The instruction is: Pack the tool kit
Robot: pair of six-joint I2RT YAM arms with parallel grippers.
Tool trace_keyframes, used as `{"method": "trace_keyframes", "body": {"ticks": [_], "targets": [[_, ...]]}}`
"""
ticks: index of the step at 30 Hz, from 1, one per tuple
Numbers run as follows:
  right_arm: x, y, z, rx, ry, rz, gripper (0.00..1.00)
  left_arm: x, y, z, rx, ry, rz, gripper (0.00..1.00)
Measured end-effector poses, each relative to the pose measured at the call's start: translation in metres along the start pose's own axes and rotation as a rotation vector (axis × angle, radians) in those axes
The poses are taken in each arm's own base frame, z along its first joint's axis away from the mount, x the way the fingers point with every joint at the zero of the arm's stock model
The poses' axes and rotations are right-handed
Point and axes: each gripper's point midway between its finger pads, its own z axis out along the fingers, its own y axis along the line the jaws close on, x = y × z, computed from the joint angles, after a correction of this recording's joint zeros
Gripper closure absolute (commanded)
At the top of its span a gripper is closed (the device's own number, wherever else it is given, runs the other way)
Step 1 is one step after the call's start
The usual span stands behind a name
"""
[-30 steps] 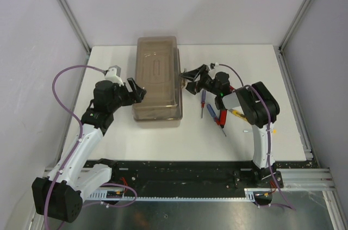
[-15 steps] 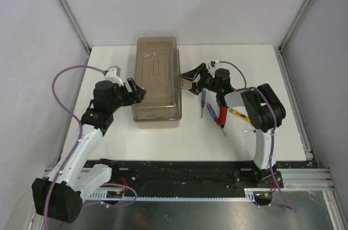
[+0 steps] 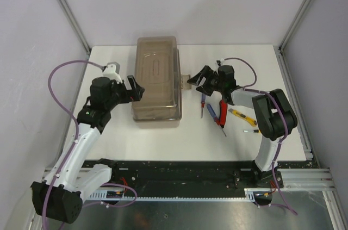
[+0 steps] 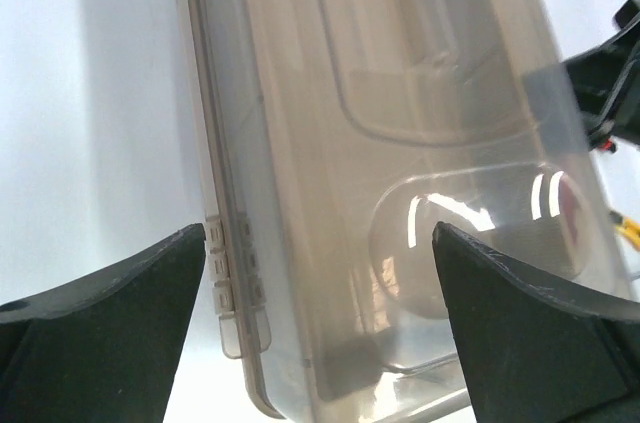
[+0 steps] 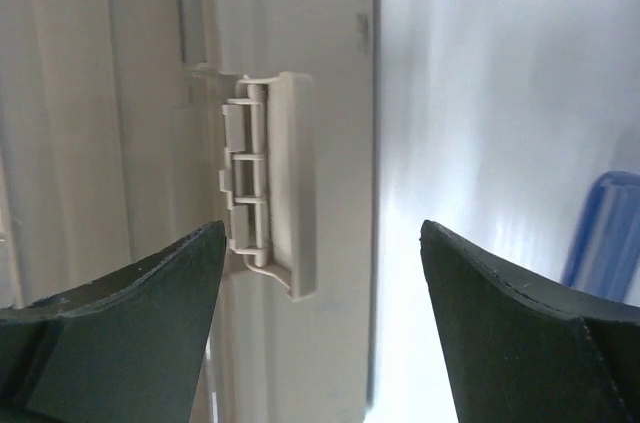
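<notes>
The tool kit's beige box [image 3: 156, 80] lies with its smoky lid [image 4: 420, 93] shut in the middle of the table. My left gripper [image 3: 135, 88] is open at the box's left side, its jaws spread across the hinge edge [image 4: 225, 273] without touching. On the right side, my open right gripper [image 3: 198, 79] faces the front latch [image 5: 275, 183], which sticks out from the box; the jaws hold nothing. Two blue-handled screwdrivers [image 3: 211, 111], red pliers [image 3: 222, 111] and a yellow cutter [image 3: 239, 115] lie right of the box.
A small yellow-tipped tool [image 3: 251, 130] lies near the right arm's forearm. One blue handle [image 5: 605, 233] shows at the right edge of the right wrist view. Grey walls with metal frame posts [image 3: 65, 10] enclose the white table [image 3: 163, 137].
My left gripper has opened wider beside the box. My right gripper has drawn back slightly rightward from the latch, and the right arm's elbow has swung right.
</notes>
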Motion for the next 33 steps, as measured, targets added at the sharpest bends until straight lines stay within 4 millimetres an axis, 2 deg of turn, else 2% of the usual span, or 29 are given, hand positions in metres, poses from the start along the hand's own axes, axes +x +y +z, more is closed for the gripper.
{"method": "trace_keyframes", "body": {"ticks": [4,9,13,18,22,25,29,33], "targets": [[-0.001,-0.009,-0.001,0.023,0.003,-0.055,0.19,-0.037,-0.011,-0.011,0.013,-0.075,0.028,0.0],[-0.002,0.001,-0.003,-0.036,0.015,-0.103,0.2,-0.092,-0.024,-0.025,0.018,-0.209,0.022,0.01],[-0.005,0.01,-0.004,-0.081,0.012,-0.12,0.24,-0.11,-0.031,-0.019,0.039,-0.224,0.017,0.01],[-0.007,0.011,-0.002,-0.113,0.012,-0.119,0.35,-0.104,-0.051,0.002,0.103,-0.149,0.054,0.01],[-0.003,0.002,0.004,-0.119,0.031,-0.09,0.42,-0.087,-0.085,0.007,0.164,-0.086,0.132,0.01],[0.001,-0.005,0.007,-0.116,0.049,-0.068,0.48,-0.082,-0.11,0.007,0.19,-0.069,0.184,0.01],[0.003,-0.005,0.009,-0.131,0.059,-0.059,0.59,-0.072,-0.133,0.017,0.161,-0.045,0.249,0.0],[0.004,-0.002,0.01,-0.162,0.066,-0.055,0.67,-0.053,-0.15,0.036,0.077,0.014,0.313,0.01]]}}
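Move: The box's latch sticks out from the box's right side, about 3 cm left of the right hand's open fingers, 1 cm ahead and 1 cm lower. For that hand the short blue screwdriver lies roughly 7 cm back and 4 cm right, the red knife some 11 cm back and 12 cm right, both on the table about 10 cm down. From the left hand the latch is some 19 cm right, 3 cm ahead and 8 cm lower; the lid's middle is 8 cm right, 3 cm ahead and 3 cm down. Up first, about 11 cm off the lid's left edge and a little forward, then the left hand sweeps some 14 cm right across the lid towards the latch side, sinking slightly at the end, fingers wide open. The right hand stays within a centimetre or two at the latch, turns slightly counter-clockwise and closes its fingers by over half around the plate's outer edge. ##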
